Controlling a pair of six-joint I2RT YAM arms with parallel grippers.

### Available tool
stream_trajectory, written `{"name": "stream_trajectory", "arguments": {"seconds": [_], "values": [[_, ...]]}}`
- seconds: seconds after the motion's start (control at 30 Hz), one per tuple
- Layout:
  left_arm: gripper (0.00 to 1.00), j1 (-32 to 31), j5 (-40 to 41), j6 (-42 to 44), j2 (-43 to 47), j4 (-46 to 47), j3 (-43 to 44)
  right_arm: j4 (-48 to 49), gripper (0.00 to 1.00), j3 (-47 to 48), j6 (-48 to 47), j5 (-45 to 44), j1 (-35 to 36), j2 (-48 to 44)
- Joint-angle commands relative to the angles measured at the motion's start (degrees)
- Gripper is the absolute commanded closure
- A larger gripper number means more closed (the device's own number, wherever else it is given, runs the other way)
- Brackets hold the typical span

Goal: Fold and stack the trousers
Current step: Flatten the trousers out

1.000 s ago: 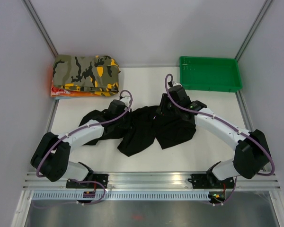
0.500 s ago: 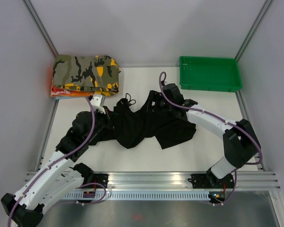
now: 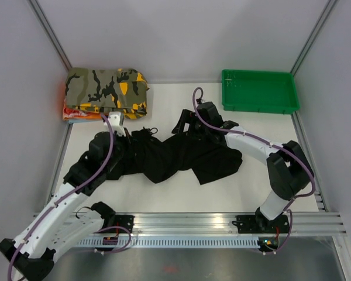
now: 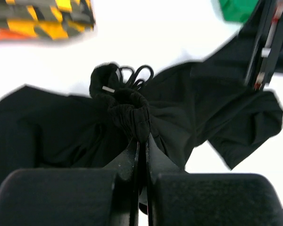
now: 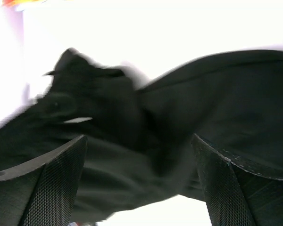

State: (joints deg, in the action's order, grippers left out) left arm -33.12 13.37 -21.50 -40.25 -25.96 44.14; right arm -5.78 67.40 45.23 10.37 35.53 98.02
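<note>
The black trousers [image 3: 181, 157] lie crumpled across the middle of the white table. My left gripper [image 3: 130, 138] is at their left end, shut on the bunched waistband [image 4: 132, 110], which sits pinched between the closed fingertips [image 4: 140, 137]. The drawstring loops [image 4: 137, 74] stick out beyond it. My right gripper [image 3: 179, 125] hovers over the upper middle of the trousers [image 5: 217, 103]. It is open, its two textured pads [image 5: 47, 181] stand wide apart, and only loose cloth shows between them.
A folded camouflage garment [image 3: 107, 92] lies on an orange one at the back left corner. A green tray [image 3: 258, 91] stands at the back right. Bare white table [image 3: 269, 193] shows in front of and to the right of the trousers.
My left gripper has shut on the waistband and drawn back to the left, pulling the cloth with it. My right gripper has opened, let go of the trousers and shifted left.
</note>
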Motion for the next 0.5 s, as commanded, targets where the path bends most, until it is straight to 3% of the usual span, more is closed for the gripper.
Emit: {"name": "stream_trajectory", "arguments": {"seconds": [0.0,0.1,0.13,0.23,0.27,0.4,0.47], "values": [[0.98,0.08,3.68,0.57,-4.82,1.96,12.52,-5.2,0.02,-2.17,-3.92,-7.9,-3.0,-6.94],[0.98,0.08,1.41,5.23,-18.95,-2.22,31.65,-5.91,0.02,-4.9,-3.84,-7.56,-6.69,-11.51],[0.98,0.08,-1.99,6.02,-28.04,-4.43,43.8,-6.17,0.02,-5.95,-4.18,-7.56,-8.09,-12.75],[0.98,-0.53,-10.09,5.42,-41.1,-11.74,61.27,-7.3,0.02,-6.92,-5.59,-9.04,-9.42,-18.02],[0.98,-1.41,-12.9,4.63,-45.05,-12.88,71.25,-8.1,0.02,-7.28,-6.03,-11.4,-10.21,-19.34],[0.98,-13.94,-10.82,6.2,-64.37,-16.14,93.81,-14.59,0.02,-8.68,-6.65,-15.21,-14.16,-26.98],[0.98,-17.13,-13.35,3.33,-69.07,-14.14,103.37,-16.27,0.02,-10.43,-5.95,-13.54,-18.8,-29.8]]}}
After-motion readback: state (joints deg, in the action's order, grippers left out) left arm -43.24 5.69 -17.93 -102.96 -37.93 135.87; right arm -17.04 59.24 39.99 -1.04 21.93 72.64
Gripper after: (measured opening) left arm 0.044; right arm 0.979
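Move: Over the left part of the trousers, the left hand already pinches their waistband; the spread legs on the right lie about 27 cm to its right, 3 cm farther out and 20 cm lower. The drawstring loops are 8 cm right and 4 cm ahead, slightly below, and the camouflage pile is some 15 cm left and 29 cm ahead. From the empty, open right hand, those spread legs lie about 11 cm right, 7 cm back and 10 cm below. Swinging the pinched waistband high, the left hand climbs fast by about 26 cm, going forward as it rises and then sweeping increasingly right, some 20 cm in all, its fingers staying shut while they tip up and turn clockwise. The open right hand clears out of the way to the right, about 16 cm, rising later and also turning clockwise. ##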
